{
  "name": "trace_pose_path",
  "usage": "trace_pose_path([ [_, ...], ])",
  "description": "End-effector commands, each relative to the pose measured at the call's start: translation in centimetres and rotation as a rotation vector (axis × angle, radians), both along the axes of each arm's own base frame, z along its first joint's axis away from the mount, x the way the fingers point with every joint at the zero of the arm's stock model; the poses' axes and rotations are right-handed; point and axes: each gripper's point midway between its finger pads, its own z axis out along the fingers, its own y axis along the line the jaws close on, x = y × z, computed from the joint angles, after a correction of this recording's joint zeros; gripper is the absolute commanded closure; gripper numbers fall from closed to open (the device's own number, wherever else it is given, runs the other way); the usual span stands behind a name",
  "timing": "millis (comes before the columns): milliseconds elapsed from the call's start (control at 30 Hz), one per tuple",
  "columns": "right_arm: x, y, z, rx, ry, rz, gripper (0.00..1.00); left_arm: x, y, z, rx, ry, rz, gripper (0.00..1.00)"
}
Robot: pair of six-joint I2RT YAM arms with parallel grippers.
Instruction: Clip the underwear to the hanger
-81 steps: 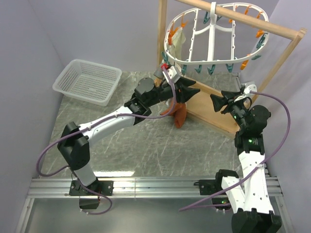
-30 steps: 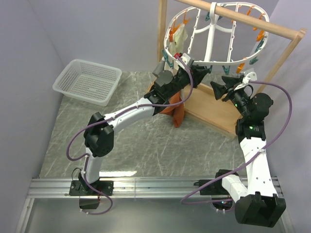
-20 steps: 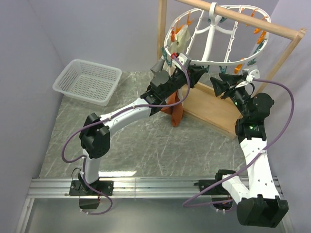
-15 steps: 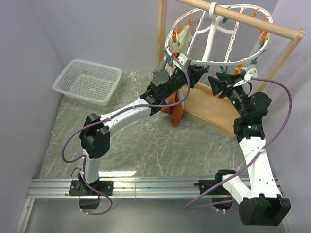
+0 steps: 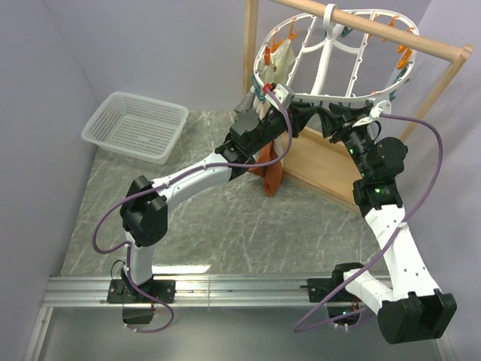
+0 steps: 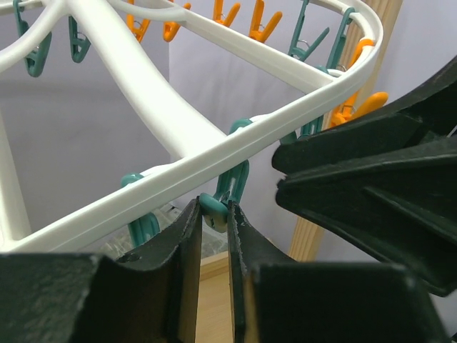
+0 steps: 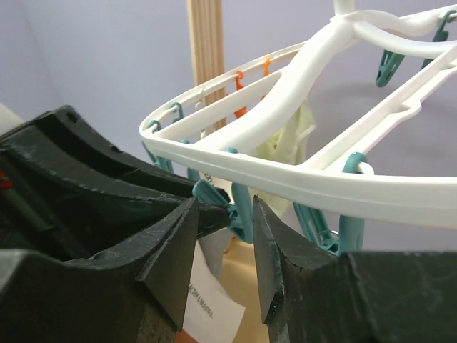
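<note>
The white oval hanger (image 5: 331,96) hangs from the wooden rod, ringed with orange and teal clothespins. My left gripper (image 5: 303,114) is raised to its near rim and is shut, with the rust-orange underwear (image 5: 272,171) hanging behind the left arm. In the left wrist view the lower end of a teal clothespin (image 6: 232,187) sits between my left gripper's (image 6: 214,209) fingertips, under the rim (image 6: 178,168). My right gripper (image 5: 331,120) faces it from the right. Its jaws (image 7: 224,207) stand apart around the same teal clothespin (image 7: 241,214) and the left fingertips. The underwear's white label (image 7: 207,300) dangles there.
A white mesh basket (image 5: 137,124) sits at the table's back left. The wooden frame's rod (image 5: 376,28) and base board (image 5: 323,171) stand behind the grippers. A cream cloth (image 5: 279,62) is clipped on the hanger's left side. Many other clothespins crowd the rim.
My right gripper has moved left and up to the rim, close against the left gripper, and its jaws have narrowed. The left gripper has stayed at the rim with a teal clothespin.
</note>
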Motion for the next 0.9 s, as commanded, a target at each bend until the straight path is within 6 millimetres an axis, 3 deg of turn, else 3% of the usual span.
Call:
trace_pose_path([
  [0, 0.1, -0.7, 3.6, 0.01, -0.101, -0.06, 0.57, -2.4, 0.9, 3.6, -0.041, -0.082, -0.053, 0.81],
  [433, 1.5, -0.4, 3.5, 0.009, -0.089, -0.091, 0.64, -2.9, 0.5, 3.4, -0.023, -0.091, -0.08, 0.81],
  [700, 1.5, 0.5, 3.4, 0.009, -0.065, -0.044, 0.85, -3.2, 0.7, 2.9, 0.018, -0.135, -0.079, 0.7],
  [867, 1.5, 0.8, 3.6, 0.019, -0.054, -0.024, 0.96, -3.2, 1.0, 2.3, 0.024, -0.122, -0.075, 0.56],
])
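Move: The left gripper already pinches a teal clip hanging under the hanger's front rim, the clip's middle about 1 cm ahead, 1 cm right and 1 cm above its hand point. From the right gripper that clip is roughly 2 cm ahead, 1 cm left and level; the rim is 3 cm ahead, 1 cm left and 3 cm up; the right-hand clip is 2 cm ahead and 5 cm right, also level. The left-hand clip lies 2 cm ahead and 4 cm left of the left gripper, about level. Slide the right gripper forward about 2.5 cm, just under the hanger rim, onto the teal clip the left fingers are holding, and shut its part-open fingers almost fully to pinch the clip. Keep the left pinch nearly still until the right fingers are well on their way shut, then open it and ease that gripper back and down, 1 to 1.5 cm each way, off the clip. ##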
